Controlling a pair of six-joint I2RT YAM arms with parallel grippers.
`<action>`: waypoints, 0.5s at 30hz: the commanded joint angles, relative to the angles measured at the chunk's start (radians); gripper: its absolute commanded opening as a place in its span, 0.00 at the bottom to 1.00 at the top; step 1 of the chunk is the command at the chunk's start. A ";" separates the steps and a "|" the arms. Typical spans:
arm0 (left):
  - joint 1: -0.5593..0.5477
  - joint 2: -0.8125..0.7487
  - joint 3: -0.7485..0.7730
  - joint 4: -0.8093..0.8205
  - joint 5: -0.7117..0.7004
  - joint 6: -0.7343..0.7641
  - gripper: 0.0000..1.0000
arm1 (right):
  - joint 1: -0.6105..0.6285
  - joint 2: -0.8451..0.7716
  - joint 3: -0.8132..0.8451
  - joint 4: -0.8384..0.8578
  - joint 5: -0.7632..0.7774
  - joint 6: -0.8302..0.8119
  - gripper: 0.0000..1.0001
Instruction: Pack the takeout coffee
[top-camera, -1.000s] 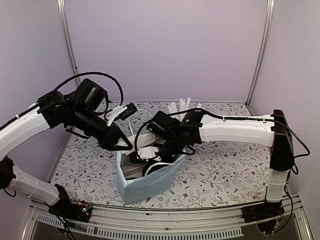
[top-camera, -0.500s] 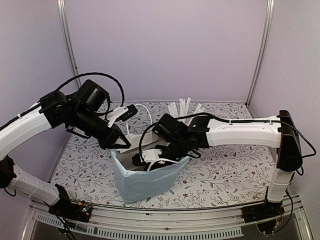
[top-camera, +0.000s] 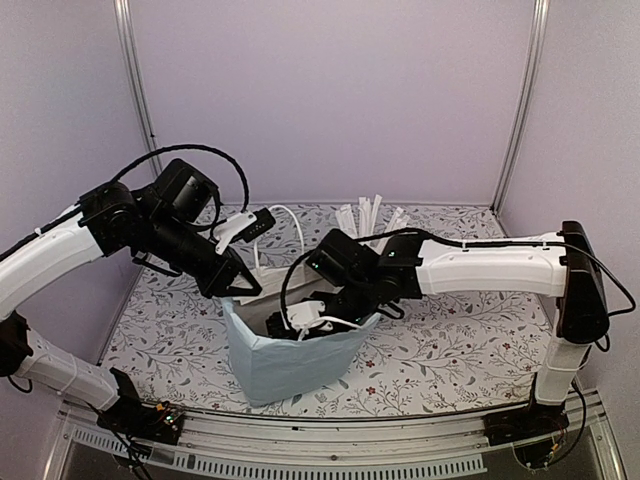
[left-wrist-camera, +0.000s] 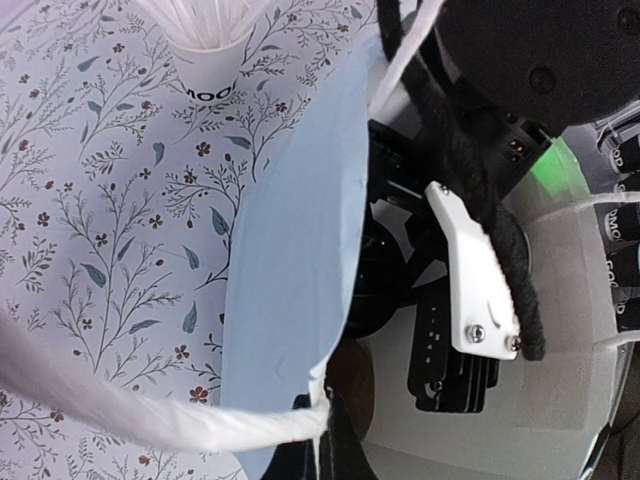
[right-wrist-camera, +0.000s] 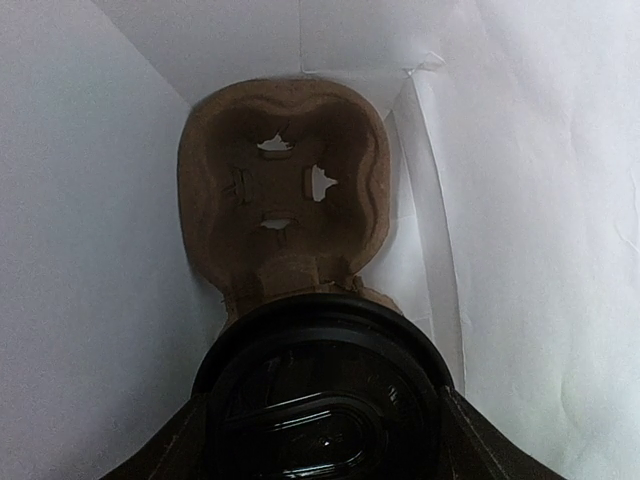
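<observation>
The takeout coffee (right-wrist-camera: 325, 400), seen from above as a black lid, is deep inside the pale blue paper bag (top-camera: 290, 360). My right gripper (right-wrist-camera: 325, 435) is shut on it, a finger on each side. Just beyond the lid, a brown cardboard cup carrier (right-wrist-camera: 280, 190) lies on the bag's floor. My left gripper (left-wrist-camera: 325, 445) is shut on the bag's rim (left-wrist-camera: 290, 250), where the white handle (left-wrist-camera: 150, 420) joins it, at the bag's left corner. In the top view my right gripper (top-camera: 303, 322) reaches down into the bag's mouth and the cup is hidden.
A white paper cup full of tall white wrapped sticks (top-camera: 370, 215) stands behind the bag on the flowered tablecloth (top-camera: 450, 330). The bag's other white handle (top-camera: 285, 225) lies over the front rim. Purple walls close in the table.
My left gripper has shut on the bag's rim, and the bag now stands straighter. My right gripper is still about as deep in the bag with the coffee.
</observation>
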 joint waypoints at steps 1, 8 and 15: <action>0.011 -0.003 -0.022 0.032 -0.030 0.005 0.00 | 0.015 0.059 0.010 -0.150 0.039 -0.064 0.63; 0.011 -0.009 -0.024 0.034 -0.030 0.010 0.00 | 0.030 0.055 0.052 -0.226 0.002 -0.063 0.78; 0.011 -0.004 -0.007 0.031 -0.024 0.009 0.00 | 0.048 0.030 0.151 -0.265 -0.012 -0.039 0.99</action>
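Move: The right hand is deep in the bag, fingers around the lidded coffee cup, with the carrier's right pocket nearly straight below it, about 7 cm down and 1 cm to the left. The carrier's empty pocket lies some 10 cm to the hand's left and 8 cm below it; the straw cup stands outside, about 15 cm ahead, 15 cm right and 5 cm lower. From the left hand, the right pocket is about 7 cm right, 2 cm back and 19 cm down. The right hand opens its fingers from about two-thirds to nearly full width around the lidded coffee cup over the carrier's right pocket, while drifting about 1.5 cm back and 1 cm right, rising slightly, and tipping some 5 degrees so that the fingers point more steeply down. The far finger comes free of the lid and the near one stays close beside it, while the left hand holds still, its shut fingers keeping their pinch on the far-left part of the bag's rim. ##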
